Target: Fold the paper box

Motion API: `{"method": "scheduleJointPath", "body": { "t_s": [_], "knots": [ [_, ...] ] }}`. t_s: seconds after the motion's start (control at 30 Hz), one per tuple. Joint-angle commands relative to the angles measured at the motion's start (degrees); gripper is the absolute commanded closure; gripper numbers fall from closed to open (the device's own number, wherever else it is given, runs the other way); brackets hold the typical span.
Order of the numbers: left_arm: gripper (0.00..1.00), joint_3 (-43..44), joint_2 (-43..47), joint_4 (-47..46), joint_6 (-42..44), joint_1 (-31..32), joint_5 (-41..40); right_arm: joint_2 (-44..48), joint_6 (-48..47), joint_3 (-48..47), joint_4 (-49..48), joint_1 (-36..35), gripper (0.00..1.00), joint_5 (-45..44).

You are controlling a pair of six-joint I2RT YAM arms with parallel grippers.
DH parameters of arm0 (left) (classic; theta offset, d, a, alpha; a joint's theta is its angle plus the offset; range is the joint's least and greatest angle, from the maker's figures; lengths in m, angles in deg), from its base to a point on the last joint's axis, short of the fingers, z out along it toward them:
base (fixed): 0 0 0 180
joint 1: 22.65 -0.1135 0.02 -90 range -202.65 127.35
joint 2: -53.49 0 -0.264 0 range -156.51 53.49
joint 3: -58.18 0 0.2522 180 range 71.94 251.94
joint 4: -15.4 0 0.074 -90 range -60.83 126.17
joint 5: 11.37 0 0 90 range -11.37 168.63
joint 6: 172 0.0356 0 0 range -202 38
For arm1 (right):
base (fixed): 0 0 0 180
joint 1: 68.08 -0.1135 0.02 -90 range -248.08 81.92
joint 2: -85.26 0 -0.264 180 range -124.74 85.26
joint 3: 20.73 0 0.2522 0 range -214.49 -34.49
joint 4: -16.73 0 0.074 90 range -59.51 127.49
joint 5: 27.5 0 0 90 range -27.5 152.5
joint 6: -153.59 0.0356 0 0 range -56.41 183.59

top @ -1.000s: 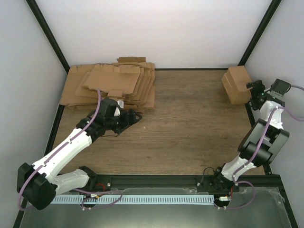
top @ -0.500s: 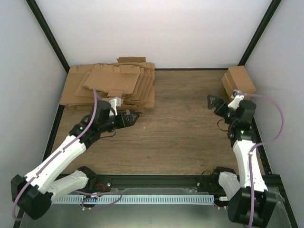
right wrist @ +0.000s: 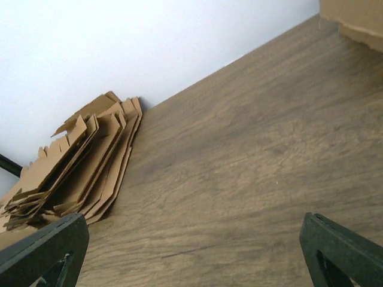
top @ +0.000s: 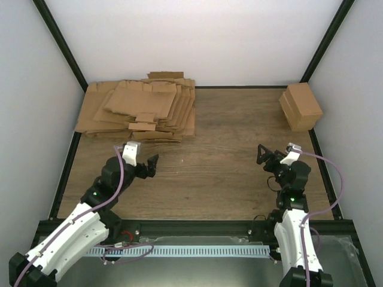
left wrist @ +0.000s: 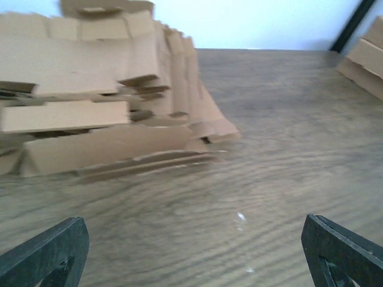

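I can pick out a single paper box lying apart from the other cardboard. My left gripper (top: 149,164) hovers open over bare wood in front of the pile of flat brown sheets (top: 137,110), holding nothing. In the left wrist view the pile (left wrist: 90,107) lies ahead and to the left, clear of the open left gripper (left wrist: 194,251). My right gripper (top: 265,156) is open and holds nothing over the right half of the table. The right wrist view shows only wood between the jaws of the right gripper (right wrist: 194,251).
A folded brown cardboard cuboid (top: 302,106) sits at the back right corner, also seen as a cuboid (left wrist: 365,60) in the left wrist view and a cuboid (right wrist: 353,18) in the right one. The pile (right wrist: 78,161) lies far left. Black frame rails (top: 72,158) border the wooden table (top: 227,143).
The right arm has drawn back toward the near edge. The left gripper left the pile's front edge, and the right gripper came away from the cuboid at the back right.
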Motion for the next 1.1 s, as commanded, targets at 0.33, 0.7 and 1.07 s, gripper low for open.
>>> {"method": "scheduleJointPath", "body": {
  "t_s": [0.33, 0.7, 1.07],
  "knots": [
    [0.0, -12.0, 0.3, -29.8, 12.7, -1.3, -28.3, -13.0, -12.8, 4.2, -31.4, -0.4, 0.0, -3.8],
    [0.0, -11.4, -19.7, -46.7, 12.2, -19.8, -17.4, -35.2, -18.3, 2.9, -53.1, -0.6, 0.0, -5.8],
    [0.0, -9.6, -39.9, -63.5, 15.0, -28.6, -10.9, -50.5, -21.4, -2.9, -60.0, -1.5, 0.0, -3.8]
  ]
}}
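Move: Ahead of the left hand, about 28 cm out and 9 cm to its left, lies the middle of the flat cardboard stack, some 15 cm lower; the finished boxes are about 24 cm ahead and 73 cm to its right. From the right hand, those finished boxes stand roughly 21 cm ahead, 19 cm to the right and a little lower, while the cardboard stack lies about 27 cm ahead and 60 cm to the left. Swinging empty and wide open, the left hand goes about 16 cm left, then increasingly forward too, some 10 cm, towards the near edge of the cardboard stack while sinking 6 cm; its wrist turns about 35 degrees counter-clockwise to point straight ahead. The right hand, also open, eases about 8 cm forward and slightly right over bare table, rolling its left side down some 20 degrees and tipping its fingers up. ##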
